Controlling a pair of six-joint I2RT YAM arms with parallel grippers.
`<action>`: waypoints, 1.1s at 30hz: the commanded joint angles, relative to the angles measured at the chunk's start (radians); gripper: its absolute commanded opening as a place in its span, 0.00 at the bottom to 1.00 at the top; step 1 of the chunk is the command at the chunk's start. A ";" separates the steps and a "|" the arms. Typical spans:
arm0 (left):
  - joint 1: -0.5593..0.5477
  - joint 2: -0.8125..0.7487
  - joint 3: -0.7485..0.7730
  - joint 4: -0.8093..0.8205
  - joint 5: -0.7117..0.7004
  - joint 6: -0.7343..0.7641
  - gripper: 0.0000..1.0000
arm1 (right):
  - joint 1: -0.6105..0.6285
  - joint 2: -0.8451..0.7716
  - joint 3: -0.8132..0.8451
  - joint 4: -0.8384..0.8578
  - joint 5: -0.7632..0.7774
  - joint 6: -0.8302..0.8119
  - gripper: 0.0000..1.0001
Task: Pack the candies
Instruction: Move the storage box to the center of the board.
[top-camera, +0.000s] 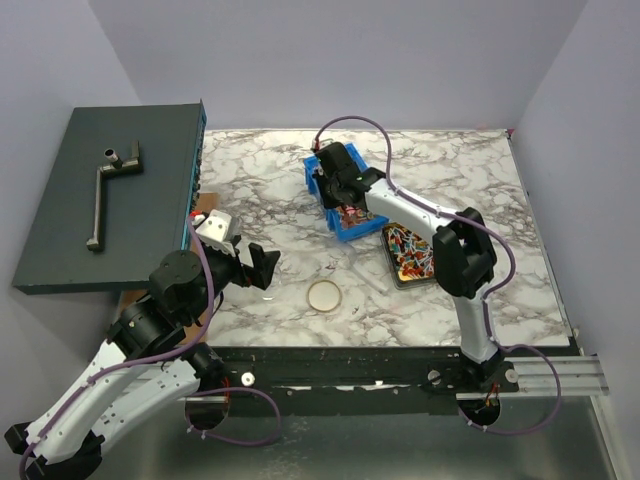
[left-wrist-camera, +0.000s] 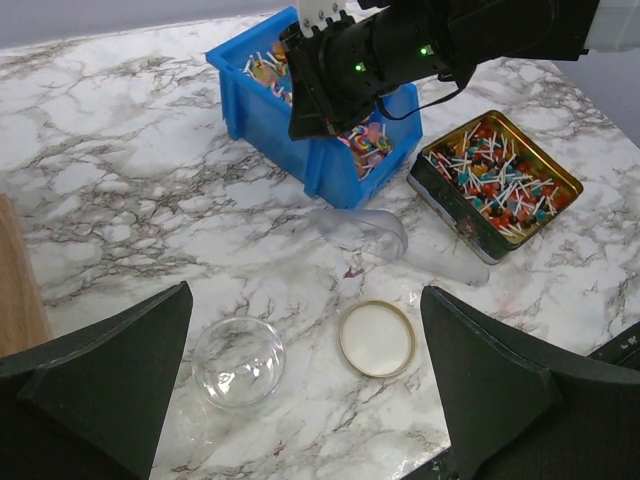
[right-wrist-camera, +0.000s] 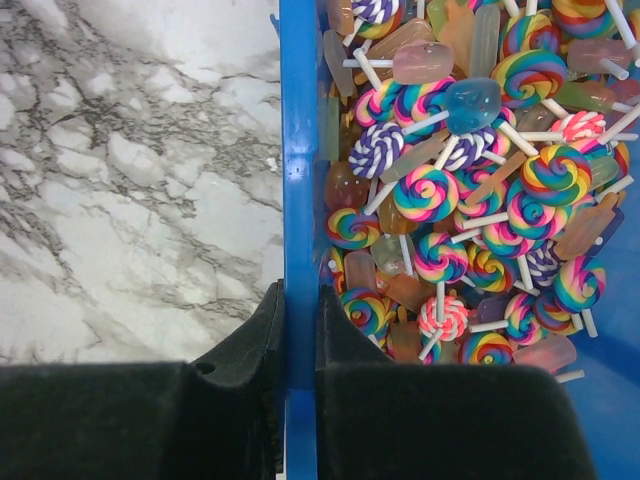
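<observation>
The candies (right-wrist-camera: 450, 200) are swirl lollipops and translucent ice-pop-shaped sweets heaped in a blue bin (right-wrist-camera: 298, 150). My right gripper (right-wrist-camera: 300, 300) is shut on the bin's side wall, one finger outside and one inside. From above, that gripper (top-camera: 340, 195) sits over the blue bin (top-camera: 314, 176) at mid-table. More candies (left-wrist-camera: 495, 180) fill a gold rectangular tin (left-wrist-camera: 445, 205) to the right of the bin (left-wrist-camera: 290, 130). My left gripper (left-wrist-camera: 305, 300) hangs open above the marble, with nothing between its fingers. In the top view the left gripper (top-camera: 255, 265) is at front left.
A small clear glass bowl (left-wrist-camera: 238, 362) and a round gold lid (left-wrist-camera: 376, 338) lie on the marble under my left gripper. A clear plastic piece (left-wrist-camera: 370, 232) lies in front of the bin. A dark grey board (top-camera: 110, 190) with a metal handle covers the left side.
</observation>
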 joint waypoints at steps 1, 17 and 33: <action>0.008 0.004 -0.001 0.002 0.025 0.001 0.99 | 0.074 0.034 0.021 0.074 -0.116 0.064 0.01; 0.016 0.000 0.001 0.001 0.045 -0.003 0.99 | 0.150 0.032 0.003 0.140 -0.051 0.206 0.01; 0.020 -0.023 -0.004 0.000 0.044 -0.007 0.99 | 0.192 0.092 0.105 0.140 0.068 0.295 0.01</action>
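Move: The right hand grips the storage box's left rim; the box's middle lies about 5 cm ahead, 5 cm to the right and 4 cm lower. Open marble for it lies some 10 cm left and 5 cm back. The candy tin is roughly 26 cm right and 11 cm back, the clear scoop 8 cm right and 15 cm back. From the left hand, the box is some 19 cm ahead, 21 cm right and 22 cm below. Still pinching its left rim, the right hand drags the storage box about 8 cm left and 4 cm back. ##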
